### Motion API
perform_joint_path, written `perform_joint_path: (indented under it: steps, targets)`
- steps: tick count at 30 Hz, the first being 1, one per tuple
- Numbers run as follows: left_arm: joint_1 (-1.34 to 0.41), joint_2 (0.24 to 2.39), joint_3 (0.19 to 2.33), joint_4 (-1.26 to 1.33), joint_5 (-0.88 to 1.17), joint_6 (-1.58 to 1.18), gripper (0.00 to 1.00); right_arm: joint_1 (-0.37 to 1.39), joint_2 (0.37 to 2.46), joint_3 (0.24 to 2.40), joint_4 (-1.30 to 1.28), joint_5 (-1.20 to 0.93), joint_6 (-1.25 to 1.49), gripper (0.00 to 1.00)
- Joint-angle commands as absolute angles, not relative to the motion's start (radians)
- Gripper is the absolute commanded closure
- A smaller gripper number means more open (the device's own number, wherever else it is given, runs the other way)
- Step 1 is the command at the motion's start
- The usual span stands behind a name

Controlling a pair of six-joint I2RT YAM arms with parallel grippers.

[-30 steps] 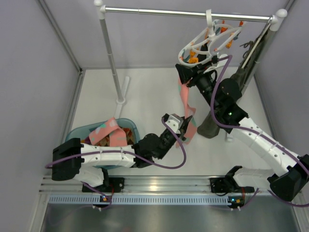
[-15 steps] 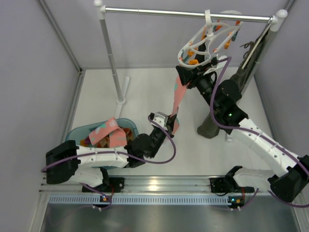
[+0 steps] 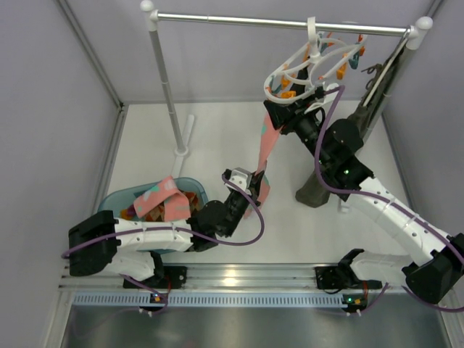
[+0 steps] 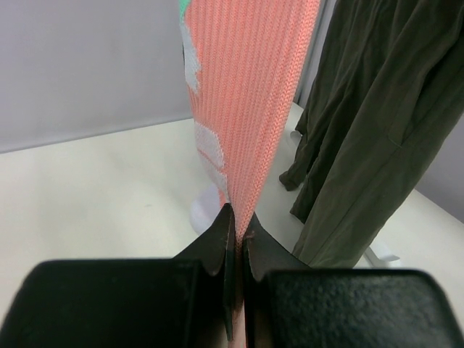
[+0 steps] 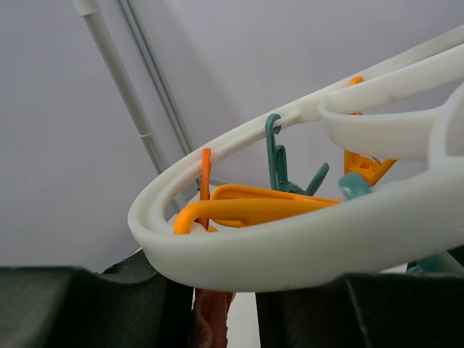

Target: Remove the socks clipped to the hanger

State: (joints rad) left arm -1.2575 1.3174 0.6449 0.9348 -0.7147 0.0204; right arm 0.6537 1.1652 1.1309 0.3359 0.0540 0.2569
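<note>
The white hanger (image 3: 319,54) hangs by its hook from the rail, with orange and teal clips around its rings. A pink sock (image 3: 267,145) with pale and teal patches stretches taut from a clip at the hanger's lower left down to my left gripper (image 3: 250,183). In the left wrist view that gripper (image 4: 237,217) is shut on the sock (image 4: 246,87). My right gripper (image 3: 279,109) is raised right under the hanger. Its jaws (image 5: 225,290) stand either side of an orange clip (image 5: 254,206) and the sock's top. The hanger's rim (image 5: 304,254) hides any contact.
A long olive garment (image 3: 319,185) hangs at the right, just behind the sock (image 4: 362,145). A teal basket (image 3: 116,199) at the left holds several socks (image 3: 163,199). The rail's left pole (image 3: 167,87) stands on the table.
A second ago the left gripper was further right; it has drawn the sock's lower end left and pulled it straight. Over the last half second little has moved.
</note>
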Motion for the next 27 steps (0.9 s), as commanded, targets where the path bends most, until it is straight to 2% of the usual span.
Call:
perform_joint_path:
  steps: [1,5,7,9,12,14,17,19,20,27]
  targets:
    - [-1.261,1.324,0.638,0.936,-0.716,0.011,1.00,0.629,1.141,1.175,0.406,0.045,0.256,0.86]
    - [-1.261,1.350,0.640,0.931,-0.752,0.003,1.00,0.629,1.132,1.148,0.459,0.022,0.276,0.90]
    - [-1.259,1.361,0.646,0.899,-0.836,-0.036,1.00,0.629,1.127,1.144,0.466,0.005,0.281,0.92]
    - [-1.253,1.371,0.663,0.842,-0.888,-0.064,1.00,0.629,1.118,1.126,0.474,0.005,0.285,0.89]
    - [-1.224,1.335,0.631,0.811,-0.876,-0.110,1.00,0.626,1.101,1.111,0.486,-0.032,0.276,0.82]
    - [-1.223,1.318,0.617,0.811,-0.854,-0.110,1.00,0.621,1.112,1.140,0.437,-0.034,0.264,0.68]
    - [-1.223,1.310,0.624,0.813,-0.822,-0.091,1.00,0.614,1.140,1.196,0.368,-0.055,0.256,0.59]
    - [-1.223,1.318,0.633,0.813,-0.804,-0.077,1.00,0.607,1.172,1.225,0.344,-0.069,0.255,0.57]
    - [-1.223,1.321,0.647,0.813,-0.792,-0.072,1.00,0.606,1.183,1.256,0.313,-0.068,0.256,0.50]
    - [-1.223,1.327,0.670,0.813,-0.772,-0.066,1.00,0.601,1.259,1.328,0.262,-0.080,0.256,0.46]
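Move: The orange clip holding the pink sock sits on the hanger's near rim, some 3 cm ahead of the right hand, 2 cm to its right and 3 cm above. From that hand, a teal clip is about 6 cm ahead, level sideways and 4 cm up, and the black sock about 6 cm ahead, 7 cm right and 4 cm lower. The left hand already grips the pink sock; from it the orange clip is roughly 12 cm ahead, 5 cm right and 20 cm up. The right hand, its part-closed fingers astride the top of the pink sock just under the hanger's rim, first eases back barely 1 cm with its grip unchanged, then spreads its fingers clearly wider and rises about 2 cm, edging forward and left beneath the orange clip. Meanwhile the left hand keeps its shut grip on the sock, sinks about 2 cm while shifting nearly as far forward and left, then comes up slightly at the end, its fingers tipped some 5 degrees down. ##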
